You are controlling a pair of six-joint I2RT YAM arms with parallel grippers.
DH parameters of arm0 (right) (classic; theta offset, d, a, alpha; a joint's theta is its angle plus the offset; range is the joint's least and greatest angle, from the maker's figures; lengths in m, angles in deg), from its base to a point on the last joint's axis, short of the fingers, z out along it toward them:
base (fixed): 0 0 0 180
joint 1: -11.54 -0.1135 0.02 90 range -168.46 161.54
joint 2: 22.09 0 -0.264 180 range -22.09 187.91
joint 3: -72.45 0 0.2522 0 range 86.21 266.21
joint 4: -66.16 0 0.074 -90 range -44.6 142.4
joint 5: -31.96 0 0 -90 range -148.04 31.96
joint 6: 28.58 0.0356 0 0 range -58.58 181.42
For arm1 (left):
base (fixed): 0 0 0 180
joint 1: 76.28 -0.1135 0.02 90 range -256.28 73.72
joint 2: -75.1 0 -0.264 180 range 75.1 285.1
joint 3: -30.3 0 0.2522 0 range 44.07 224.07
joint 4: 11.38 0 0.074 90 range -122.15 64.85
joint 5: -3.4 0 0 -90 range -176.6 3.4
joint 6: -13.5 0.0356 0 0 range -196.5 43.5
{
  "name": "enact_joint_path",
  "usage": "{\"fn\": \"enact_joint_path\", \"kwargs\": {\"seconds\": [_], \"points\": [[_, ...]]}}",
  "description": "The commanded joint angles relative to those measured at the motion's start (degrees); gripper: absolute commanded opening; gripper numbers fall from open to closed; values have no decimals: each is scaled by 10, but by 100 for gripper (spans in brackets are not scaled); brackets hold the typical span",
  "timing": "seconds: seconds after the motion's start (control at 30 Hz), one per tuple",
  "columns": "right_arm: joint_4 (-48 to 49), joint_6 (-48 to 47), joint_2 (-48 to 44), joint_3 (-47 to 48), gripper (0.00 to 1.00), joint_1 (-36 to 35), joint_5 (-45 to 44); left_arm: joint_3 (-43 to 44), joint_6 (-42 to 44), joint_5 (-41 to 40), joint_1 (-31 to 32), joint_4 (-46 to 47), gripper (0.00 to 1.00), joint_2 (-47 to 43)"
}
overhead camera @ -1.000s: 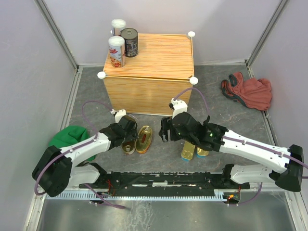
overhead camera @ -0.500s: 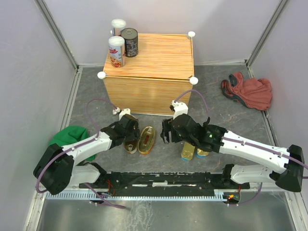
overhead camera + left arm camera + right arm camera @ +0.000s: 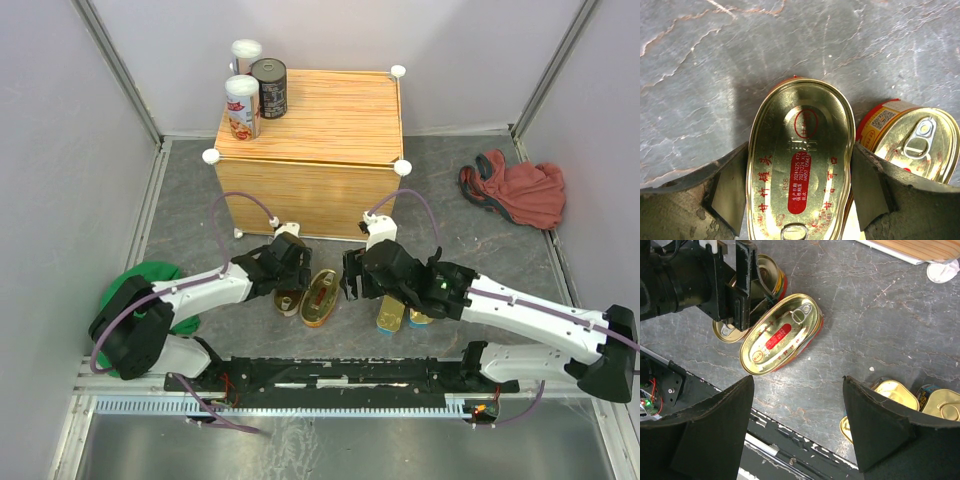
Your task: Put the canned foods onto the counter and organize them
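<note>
My left gripper (image 3: 289, 287) is shut on an oval gold-red tin (image 3: 800, 160), its fingers (image 3: 730, 190) pressed against both long sides, low over the grey floor. A second oval tin (image 3: 321, 297) lies right beside it, lid up. Just right of that tin my right gripper (image 3: 349, 279) hangs open with nothing between its jaws. Two rectangular gold-blue tins (image 3: 390, 313) (image 3: 421, 318) lie under the right arm. The counter (image 3: 330, 115) stands at the back. At its left rear corner stand two tall white-lidded cans (image 3: 242, 106) (image 3: 246, 52) and a dark round tin (image 3: 269, 87).
A red cloth (image 3: 515, 190) lies on the floor at the right. A green cloth (image 3: 140, 283) is partly hidden behind the left arm. Grey walls close in both sides, and a black rail (image 3: 330, 375) runs along the near edge.
My left gripper has slid right, towards the right gripper, with its oval tin. The loose oval tin beside it has shifted right too. The right gripper has barely moved.
</note>
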Motion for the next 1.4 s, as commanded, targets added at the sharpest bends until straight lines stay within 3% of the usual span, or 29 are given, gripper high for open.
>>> {"fn": "enact_joint_path", "kwargs": {"seconds": [0.0, 0.17, 0.53, 0.7, 1.37], "points": [[-14, 7, -22, -2, 79, -3, -19, 47, 29, 11, 15, 48, 43, 34], [-30, 7, -33, -3, 79, -3, -25, 70, 12, -6, 32, 37, 51, 61], [-38, 8, -44, -3, 79, -3, -27, 52, -12, -25, 38, 9, 78, 25], [-36, 13, -49, -7, 79, -3, -23, 52, -12, -24, 49, -5, 98, 18], [-46, 16, -70, -14, 79, -9, -25, -3, -48, -48, 80, -44, 100, -34]]}}
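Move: The first oval can is already between the left hand's pads, its middle about 1 cm ahead and 1 cm below. It is being taken towards the second oval can, some 6 cm to that hand's right and 2 cm back, at table height. Beyond, the two square cans stand about 21 and 26 cm to the left hand's right, 5 and 6 cm back. From the right hand, the second can lies roughly 7 cm left, 4 cm ahead and 15 cm below. The first oval can, still pinched by the left hand, is dragged about 3 cm right along the counter towards the second one; the fingers then spread fully, and the hand lifts a centimetre before easing back about 3 cm and slightly left, sinking again. The empty, open right hand draws about 2.5 cm right, away from the cans. ##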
